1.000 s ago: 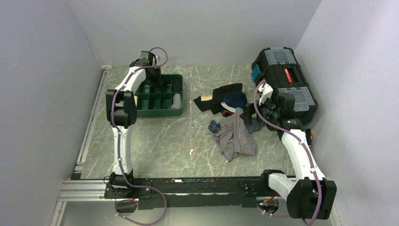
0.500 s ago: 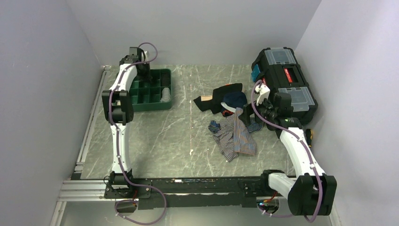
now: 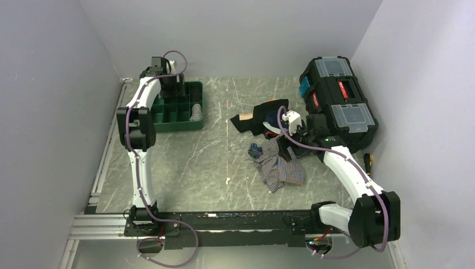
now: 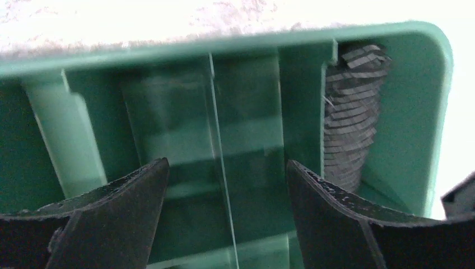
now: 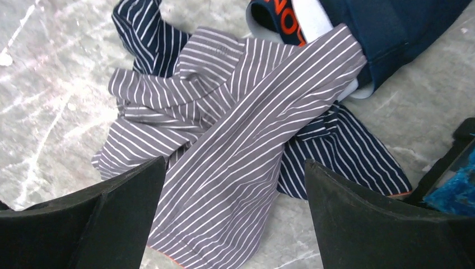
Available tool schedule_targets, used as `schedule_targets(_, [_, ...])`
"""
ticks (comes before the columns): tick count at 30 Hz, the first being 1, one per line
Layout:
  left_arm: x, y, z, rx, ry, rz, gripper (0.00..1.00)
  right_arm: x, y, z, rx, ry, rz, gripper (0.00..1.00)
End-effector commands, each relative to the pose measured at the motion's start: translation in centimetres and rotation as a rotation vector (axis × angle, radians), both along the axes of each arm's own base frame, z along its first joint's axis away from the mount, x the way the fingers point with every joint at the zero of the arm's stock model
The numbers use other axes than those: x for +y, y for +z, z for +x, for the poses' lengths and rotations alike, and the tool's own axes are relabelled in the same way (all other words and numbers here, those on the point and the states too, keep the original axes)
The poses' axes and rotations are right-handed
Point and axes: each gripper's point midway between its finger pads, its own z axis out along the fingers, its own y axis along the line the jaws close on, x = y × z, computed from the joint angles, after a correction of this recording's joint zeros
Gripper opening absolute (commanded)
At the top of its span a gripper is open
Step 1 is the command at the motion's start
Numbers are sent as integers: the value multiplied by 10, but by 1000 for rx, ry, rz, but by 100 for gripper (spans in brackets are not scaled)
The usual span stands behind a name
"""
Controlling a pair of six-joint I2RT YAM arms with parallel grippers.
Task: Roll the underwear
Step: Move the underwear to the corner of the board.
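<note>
The underwear (image 3: 278, 167) (image 5: 235, 123) lies crumpled on the table right of centre, pale grey cloth with thin white stripes. My right gripper (image 3: 288, 145) (image 5: 235, 162) hangs open just above it, and nothing sits between its fingers. At the back left, my left gripper (image 3: 179, 91) (image 4: 227, 162) stands open over the green tray (image 3: 179, 128) (image 4: 224, 47), also with nothing between its fingers. A rolled grey cloth (image 3: 195, 113) (image 4: 348, 112) rests in the tray's right end compartment, just right of the left gripper.
A navy striped garment (image 5: 341, 159) (image 3: 255, 150) lies partly under the underwear. Black and navy garments (image 3: 260, 116) (image 5: 392, 33) are heaped behind it. A black toolbox (image 3: 339, 98) stands at the right wall, close to the right arm.
The left gripper has opened, and it and the green tray have shifted left. The right arm has come down and turned its gripper above the underwear.
</note>
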Motion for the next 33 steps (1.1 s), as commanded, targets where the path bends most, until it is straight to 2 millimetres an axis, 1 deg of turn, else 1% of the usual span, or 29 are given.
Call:
schedule_targets(1, [-9, 110, -16, -194, -35, -53, 83, -3, -11, -8, 29, 63, -101, 95])
schedule_targets(4, [-12, 143, -45, -239, -62, -64, 83, -1, -27, -15, 75, 104, -143, 95])
schedule_targets(7, [-15, 170, -83, -284, -101, -58, 84, -2, -48, -15, 123, 125, -196, 95])
schedule_targets(8, [-15, 174, -96, -291, -114, -51, 84, -2, -55, -14, 142, 132, -210, 93])
schedule_targets(9, [-15, 174, -112, -289, -130, -42, 84, -3, -60, -12, 155, 135, -220, 91])
schedule_targets(10, [-14, 188, -128, -325, -142, -28, 84, -4, -67, -9, 169, 135, -233, 88])
schedule_targets(11, [-13, 189, -141, -333, -155, -14, 83, -6, -76, -6, 190, 136, -252, 84])
schedule_targets(14, [-7, 194, -179, -379, -204, 68, 83, -4, -90, 10, 224, 138, -272, 74])
schedule_targets(17, [3, 198, -212, -435, -219, 150, 83, -1, -97, 36, 232, 108, -287, 60])
schedule_targets(19, [7, 197, -232, -462, -231, 190, 83, 0, -99, 58, 227, 76, -302, 50])
schedule_targets(21, [8, 196, -249, -479, -262, 219, 84, 0, -96, 84, 200, 37, -313, 43])
schedule_targets(23, [8, 192, -263, -472, -285, 233, 84, 0, -93, 113, 182, -7, -307, 39])
schedule_targets(25, [9, 188, -272, -466, -291, 245, 84, -2, -90, 142, 177, -58, -292, 36])
schedule_targets(28, [13, 184, -279, -470, -289, 269, 83, -6, -85, 183, 165, -120, -268, 33])
schedule_targets(30, [15, 183, -282, -472, -288, 283, 83, -10, -85, 203, 165, -149, -260, 33])
schedule_targets(31, [15, 184, -283, -475, -287, 285, 84, -11, -77, 216, 143, -165, -249, 33])
schedule_targets(33, [17, 183, -284, -479, -283, 293, 84, -18, -69, 230, 113, -202, -248, 33])
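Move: The striped underwear lies spread under my open right hand, its middle roughly 2 cm back, 2 cm left and 10 cm below. The navy white-banded garment is about 15 cm ahead and 2 cm left of that hand, the black garment some 18 cm ahead and 12 cm left. From my left hand the underwear is about 32 cm back and 46 cm right; the green tray's middle is roughly 8 cm back, 2 cm left. My right hand sinks about 9 cm onto the underwear, tipping its fingers steeper, then sweeps straight forward some 20 cm low over the table, closing as it goes so that it pinches a bunch of cloth and drags it into the navy and black garments. Meanwhile my left hand, still open, rises clear of the tray and draws back nearly 30 cm, its fingers tilting up about 25 degrees. ##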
